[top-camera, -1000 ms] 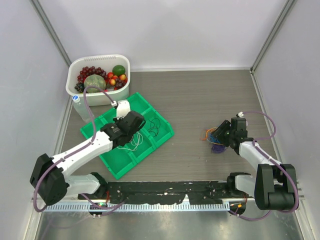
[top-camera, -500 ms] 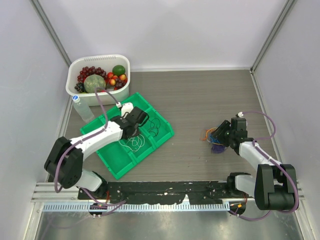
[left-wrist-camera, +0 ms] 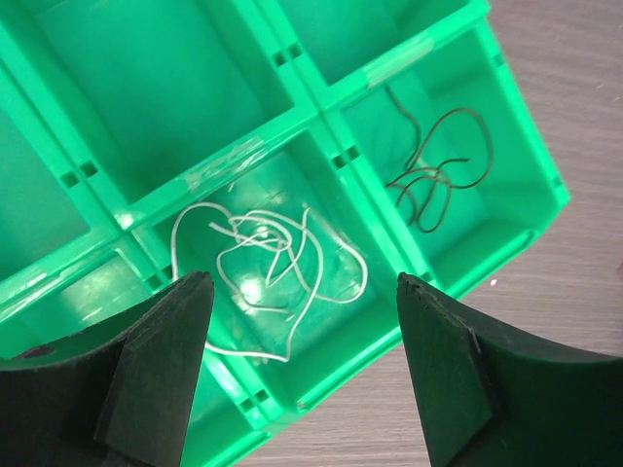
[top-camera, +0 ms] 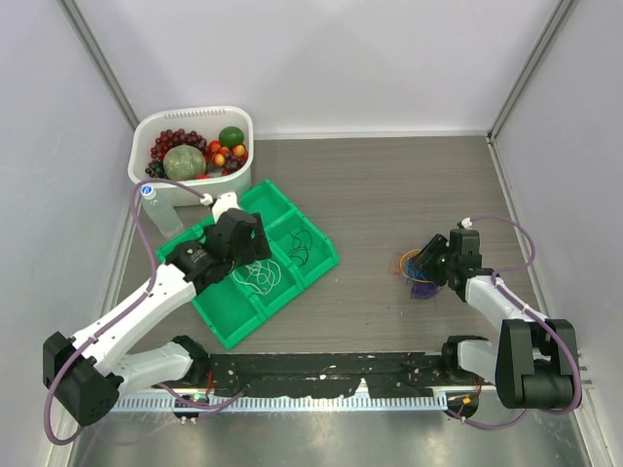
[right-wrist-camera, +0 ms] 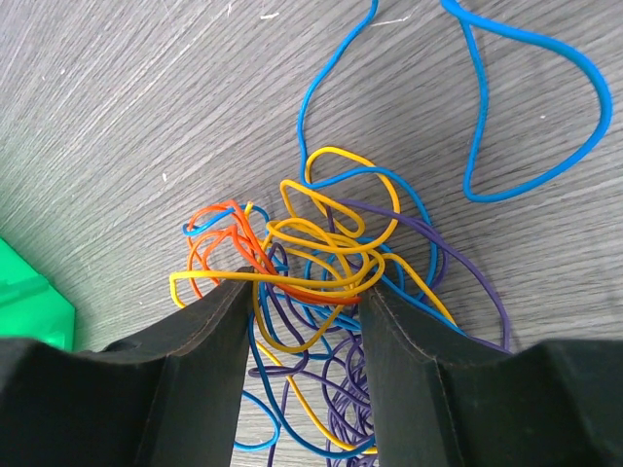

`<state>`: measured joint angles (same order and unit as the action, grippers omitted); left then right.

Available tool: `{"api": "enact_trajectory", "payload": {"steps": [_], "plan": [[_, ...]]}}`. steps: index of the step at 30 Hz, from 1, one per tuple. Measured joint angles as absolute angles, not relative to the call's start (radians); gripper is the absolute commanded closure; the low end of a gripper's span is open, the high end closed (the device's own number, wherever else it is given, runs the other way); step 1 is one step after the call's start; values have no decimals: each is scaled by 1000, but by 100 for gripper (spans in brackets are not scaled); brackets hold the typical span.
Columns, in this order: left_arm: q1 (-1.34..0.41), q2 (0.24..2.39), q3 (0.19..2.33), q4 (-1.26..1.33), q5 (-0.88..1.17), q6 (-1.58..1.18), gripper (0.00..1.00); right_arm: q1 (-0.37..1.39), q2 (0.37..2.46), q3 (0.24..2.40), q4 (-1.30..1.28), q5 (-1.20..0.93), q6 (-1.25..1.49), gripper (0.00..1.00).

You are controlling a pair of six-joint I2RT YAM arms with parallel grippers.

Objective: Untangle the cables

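A tangle of cables (right-wrist-camera: 331,255), yellow, orange, blue and purple, lies on the table at the right (top-camera: 417,274). My right gripper (right-wrist-camera: 310,285) is down on it, jaws apart, with loose strands running between and over the fingertips. One blue loop (right-wrist-camera: 531,107) spreads out beyond the heap. A white cable (left-wrist-camera: 273,268) lies loose in a compartment of the green tray (left-wrist-camera: 292,126), and a black cable (left-wrist-camera: 438,165) lies in the compartment beside it. My left gripper (left-wrist-camera: 302,282) hangs wide open above the white cable, touching nothing.
The green tray (top-camera: 219,326) sits at the left centre of the table. Behind it stands a white basket (top-camera: 243,146) of fruit, with a clear bottle (top-camera: 156,209) beside it. A corner of the tray (right-wrist-camera: 29,302) shows in the right wrist view.
My left gripper has opened and let the white cable drop into its tray compartment, and the arm has swung back to the left. The right arm has not moved.
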<state>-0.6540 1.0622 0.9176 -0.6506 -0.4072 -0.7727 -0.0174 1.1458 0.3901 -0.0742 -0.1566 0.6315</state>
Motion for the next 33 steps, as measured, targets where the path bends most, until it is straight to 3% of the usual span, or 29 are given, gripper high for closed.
{"api": "enact_trajectory", "payload": {"steps": [22,29,33], "plan": [[-654,1004,758,-730,-430,-861,51,-17,1145,382,-59,-187,626,49],[-654,1018,739,-725,-429,-862,53,-17,1145,381,-59,-194,626,49],[-654,1019,727,-725,-430,-862,60,-17,1145,381,-59,-197,626,49]]}}
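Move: The white cable's loose loop, hanging over the divider towards the tray's near-left side, lies about 4 cm back, 3 cm left and 13 cm below the left hand; the rest of the white cable is some 2 cm back, straight below by 15. The tray's middle is roughly 1 cm ahead, 3 cm left; the black cable sits 5 cm ahead, 9 cm right. From the right hand, the loop is about 43 cm left, 4 cm back. Down some 7 cm, back about 4 and left 3, the empty left hand sinks towards the white cable's loop at the compartment divider, quickly at first and then creeping lower. The fingers tip about 10 degrees further down and close from wide open to roughly half open, not yet shut on the cable. ##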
